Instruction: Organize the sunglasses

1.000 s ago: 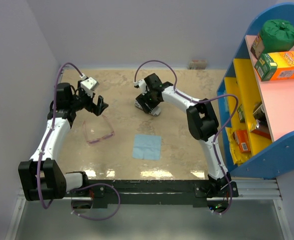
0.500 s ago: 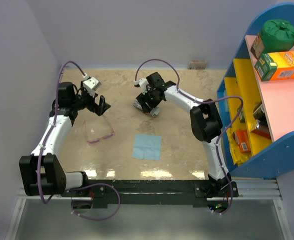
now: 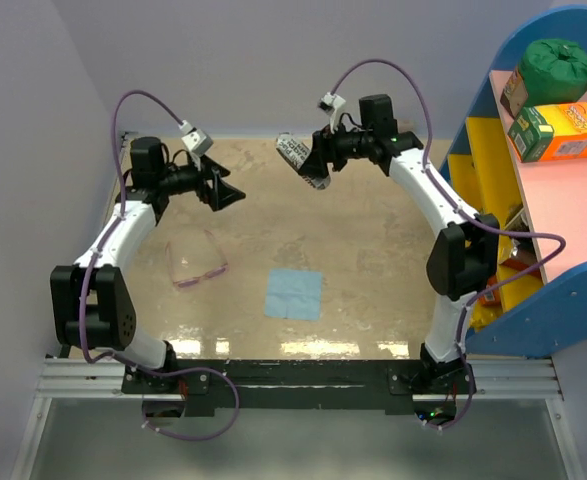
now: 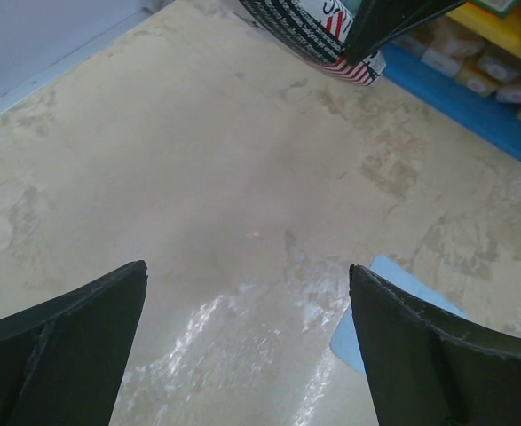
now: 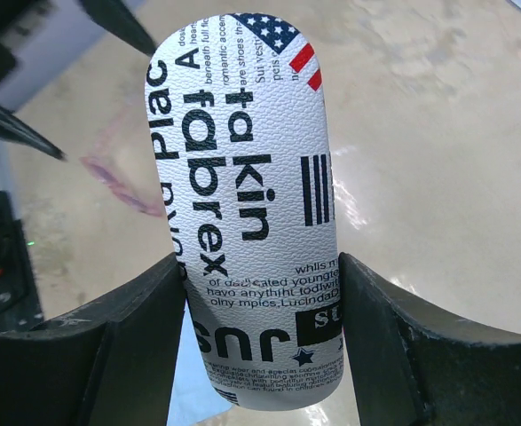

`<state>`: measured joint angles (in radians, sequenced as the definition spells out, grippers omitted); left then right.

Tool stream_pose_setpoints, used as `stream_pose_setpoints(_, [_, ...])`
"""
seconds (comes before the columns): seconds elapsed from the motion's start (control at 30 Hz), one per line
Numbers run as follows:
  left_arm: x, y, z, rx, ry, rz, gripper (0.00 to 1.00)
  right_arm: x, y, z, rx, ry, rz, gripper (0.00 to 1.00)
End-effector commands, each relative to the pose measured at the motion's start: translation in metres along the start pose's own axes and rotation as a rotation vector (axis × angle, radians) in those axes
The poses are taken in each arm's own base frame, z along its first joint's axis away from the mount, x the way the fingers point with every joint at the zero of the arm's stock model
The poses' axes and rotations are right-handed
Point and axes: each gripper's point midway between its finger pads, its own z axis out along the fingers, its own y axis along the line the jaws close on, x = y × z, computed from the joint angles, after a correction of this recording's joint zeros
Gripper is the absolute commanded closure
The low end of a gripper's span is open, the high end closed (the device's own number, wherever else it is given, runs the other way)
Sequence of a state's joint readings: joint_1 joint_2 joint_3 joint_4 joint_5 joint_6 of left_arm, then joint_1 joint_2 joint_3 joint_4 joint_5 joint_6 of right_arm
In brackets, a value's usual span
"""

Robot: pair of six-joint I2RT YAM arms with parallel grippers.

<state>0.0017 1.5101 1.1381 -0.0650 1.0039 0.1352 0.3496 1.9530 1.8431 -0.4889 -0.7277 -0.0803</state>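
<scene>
The sunglasses (image 3: 195,262), thin pink-purple frames with clear lenses, lie on the table at the left; part of the frame (image 5: 114,173) shows in the right wrist view. My right gripper (image 3: 321,162) (image 5: 260,262) is shut on the flag-print case (image 3: 295,155) (image 5: 251,204), holding its lower end in the air above the back of the table. My left gripper (image 3: 228,190) (image 4: 247,269) is open and empty, raised above the table and pointing toward the case (image 4: 309,27), well apart from the sunglasses.
A light blue cloth (image 3: 293,293) (image 4: 400,273) lies flat mid-table, right of the sunglasses. A blue, yellow and pink shelf (image 3: 513,200) with boxes and a green bag (image 3: 558,65) stands along the right edge. Walls close off the left and back.
The right gripper has lifted the case off the table, up and toward the back. The left arm has risen and swung its open gripper rightward. Sunglasses and cloth have not moved.
</scene>
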Motion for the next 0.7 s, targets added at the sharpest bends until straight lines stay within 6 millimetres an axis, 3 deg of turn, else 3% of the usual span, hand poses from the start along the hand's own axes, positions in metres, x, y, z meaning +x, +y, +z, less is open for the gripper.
stream_pose_setpoints(0.0, [-0.043, -0.056, 0.031, 0.248, -0.089, 0.039, 0.0, -0.025, 0.067, -0.011, -0.254, -0.078, -0.044, 0.84])
stream_pose_setpoints(0.2, [-0.057, -0.087, 0.05, 0.431, -0.099, -0.028, 0.0, -0.02, 0.088, -0.022, -0.345, -0.085, -0.071, 0.84])
stream_pose_setpoints(0.47, [-0.061, -0.099, 0.062, 0.501, -0.091, -0.069, 0.0, 0.003, 0.105, -0.026, -0.415, -0.033, -0.11, 0.84])
stream_pose_setpoints(0.67, [-0.059, -0.107, 0.069, 0.529, -0.084, -0.072, 0.03, 0.006, 0.111, -0.029, -0.444, -0.033, -0.114, 0.84])
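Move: The striped glasses case is already pinched in the right gripper, its middle about 3 cm left and 2 cm ahead of that hand; the left gripper it is brought to stands some 19 cm left and 5 cm back, about level. From the open left hand the case's middle lies about 16 cm right, 7 cm ahead, about level. The sunglasses lie 5 cm left, 7 cm back and 21 cm below the left hand, the blue cloth 16 cm right, 14 cm back and 22 cm below. The left hand, fingers staying wide open, sweeps about 11 cm to the right towards the case, rising and drawing back nearly 4 cm each while the wrist swings some 25 degrees, mostly clockwise, so that its fingers come to straddle the case's free end. The right hand keeps its pinch and brings the case back about 8 cm and some 3 cm left to meet it, turning roughly 20 degrees counter-clockwise, and both ease off towards the end without the left fingers having closed. ##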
